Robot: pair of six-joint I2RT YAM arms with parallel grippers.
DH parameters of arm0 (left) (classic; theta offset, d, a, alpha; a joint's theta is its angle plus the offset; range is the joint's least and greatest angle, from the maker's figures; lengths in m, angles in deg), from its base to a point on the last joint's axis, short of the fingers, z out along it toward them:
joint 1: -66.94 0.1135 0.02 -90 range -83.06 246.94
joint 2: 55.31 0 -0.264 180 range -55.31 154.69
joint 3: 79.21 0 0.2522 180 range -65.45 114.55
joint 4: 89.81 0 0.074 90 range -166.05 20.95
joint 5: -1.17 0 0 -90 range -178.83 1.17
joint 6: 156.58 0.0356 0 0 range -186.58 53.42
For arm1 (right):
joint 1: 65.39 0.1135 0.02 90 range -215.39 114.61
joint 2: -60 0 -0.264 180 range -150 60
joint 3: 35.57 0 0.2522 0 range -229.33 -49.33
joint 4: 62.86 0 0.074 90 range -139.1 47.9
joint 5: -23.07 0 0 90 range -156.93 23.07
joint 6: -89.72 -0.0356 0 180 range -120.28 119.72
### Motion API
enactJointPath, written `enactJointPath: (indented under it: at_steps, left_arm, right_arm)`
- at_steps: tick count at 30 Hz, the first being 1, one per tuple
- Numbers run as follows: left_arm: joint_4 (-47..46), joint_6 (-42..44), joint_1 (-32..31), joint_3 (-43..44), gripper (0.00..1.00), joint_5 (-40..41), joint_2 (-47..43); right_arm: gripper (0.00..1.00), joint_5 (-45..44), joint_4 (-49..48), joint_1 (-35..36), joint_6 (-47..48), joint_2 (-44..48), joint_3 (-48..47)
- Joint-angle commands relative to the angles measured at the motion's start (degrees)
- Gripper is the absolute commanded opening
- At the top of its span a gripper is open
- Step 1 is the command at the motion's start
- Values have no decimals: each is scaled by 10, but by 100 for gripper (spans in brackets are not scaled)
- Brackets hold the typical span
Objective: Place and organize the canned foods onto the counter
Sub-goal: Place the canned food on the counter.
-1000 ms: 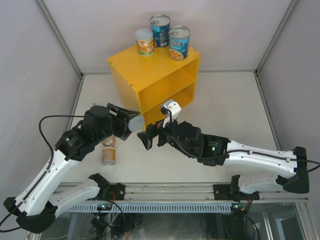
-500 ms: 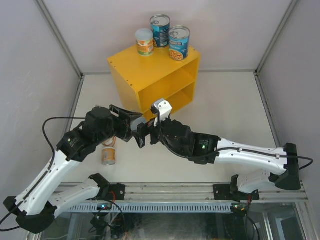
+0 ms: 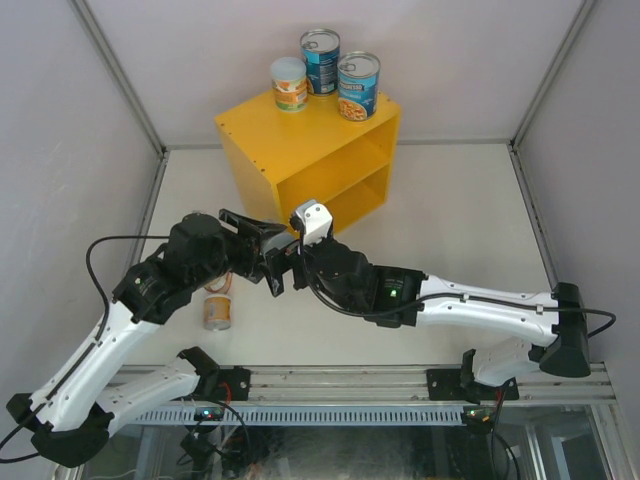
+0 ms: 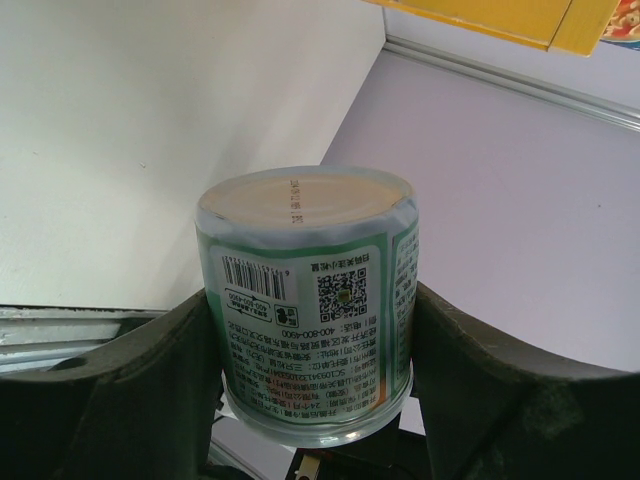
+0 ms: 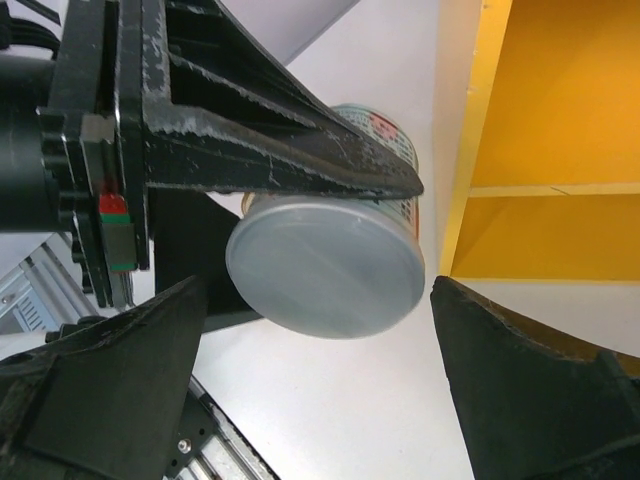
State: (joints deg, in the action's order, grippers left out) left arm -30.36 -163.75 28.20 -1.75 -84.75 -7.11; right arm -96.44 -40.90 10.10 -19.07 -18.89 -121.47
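Note:
My left gripper [image 4: 312,305] is shut on a small round can [image 4: 310,300] with a green-white label, held above the table in front of the yellow counter [image 3: 300,165]. The right wrist view shows that can's pale lid [image 5: 328,265] facing the camera, under the left fingers [image 5: 280,150]. My right gripper [image 5: 320,292] is open, its fingers on either side of the lid with gaps. In the top view the two grippers meet, left gripper [image 3: 266,250] against right gripper [image 3: 283,266], and hide the can. On the counter's top stand a small can [image 3: 289,83] and two tall blue cans [image 3: 320,60] [image 3: 358,86].
Another small can [image 3: 217,306] lies on its side on the table under the left arm. The counter's open shelves [image 5: 565,110] face the arms, just right of the held can. Grey walls close in the table on three sides.
My right arm has swung left toward the left gripper, bringing its open fingers up around the held can. The left arm has shifted only slightly, still holding the can.

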Motion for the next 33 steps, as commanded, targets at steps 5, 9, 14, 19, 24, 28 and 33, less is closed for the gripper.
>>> enactJointPath:
  at_steps: [5,9,14,19,24,28,33]
  left_arm:
    - [-56,-20,-4,1,0,-17,-22]
    - [-56,-26,-4,-2,0,-20,-27]
    - [-56,-31,-4,-5,0,-22,-30]
    - [-61,-37,-5,-9,0,-28,-30]
    - [-64,-41,-5,-12,0,-31,-31]
    - [-70,-46,-4,-18,0,-32,-34]
    - [-83,-57,-4,-25,0,-35,-36]
  right_arm:
    - [93,-2,-37,-5,18,-10,-39]
    - [92,1,-42,-10,18,-15,-42]
    - [89,3,-51,-11,21,-22,-45]
    - [85,1,-59,-13,23,-26,-45]
    - [82,2,-65,-17,24,-29,-45]
    - [75,9,-66,-22,24,-31,-45]
    - [63,14,-62,-27,21,-31,-46]
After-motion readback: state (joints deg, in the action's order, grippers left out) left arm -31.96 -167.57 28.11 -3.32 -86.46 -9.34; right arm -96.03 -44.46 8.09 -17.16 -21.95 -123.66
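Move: Some 4 cm ahead of the right hand point and 4 cm to its left, about level with it, is the canned food, already held between the left fingers at the left hand point, its pale lid end turned to the right gripper. The yellow shelf's middle lies roughly 23 cm straight ahead of the right hand and 16 cm lower. From the left hand, the orange can on the table is around 17 cm left, 7 cm back and 27 cm below. Easing forward about 2 cm, and half as far to its left, the right hand brings its open fingers around the lid end of the canned food, then closes them from either side until they pinch it. The left fingers keep their grip on the can, that hand rising only about a centimetre and tilting some 5 degrees. ##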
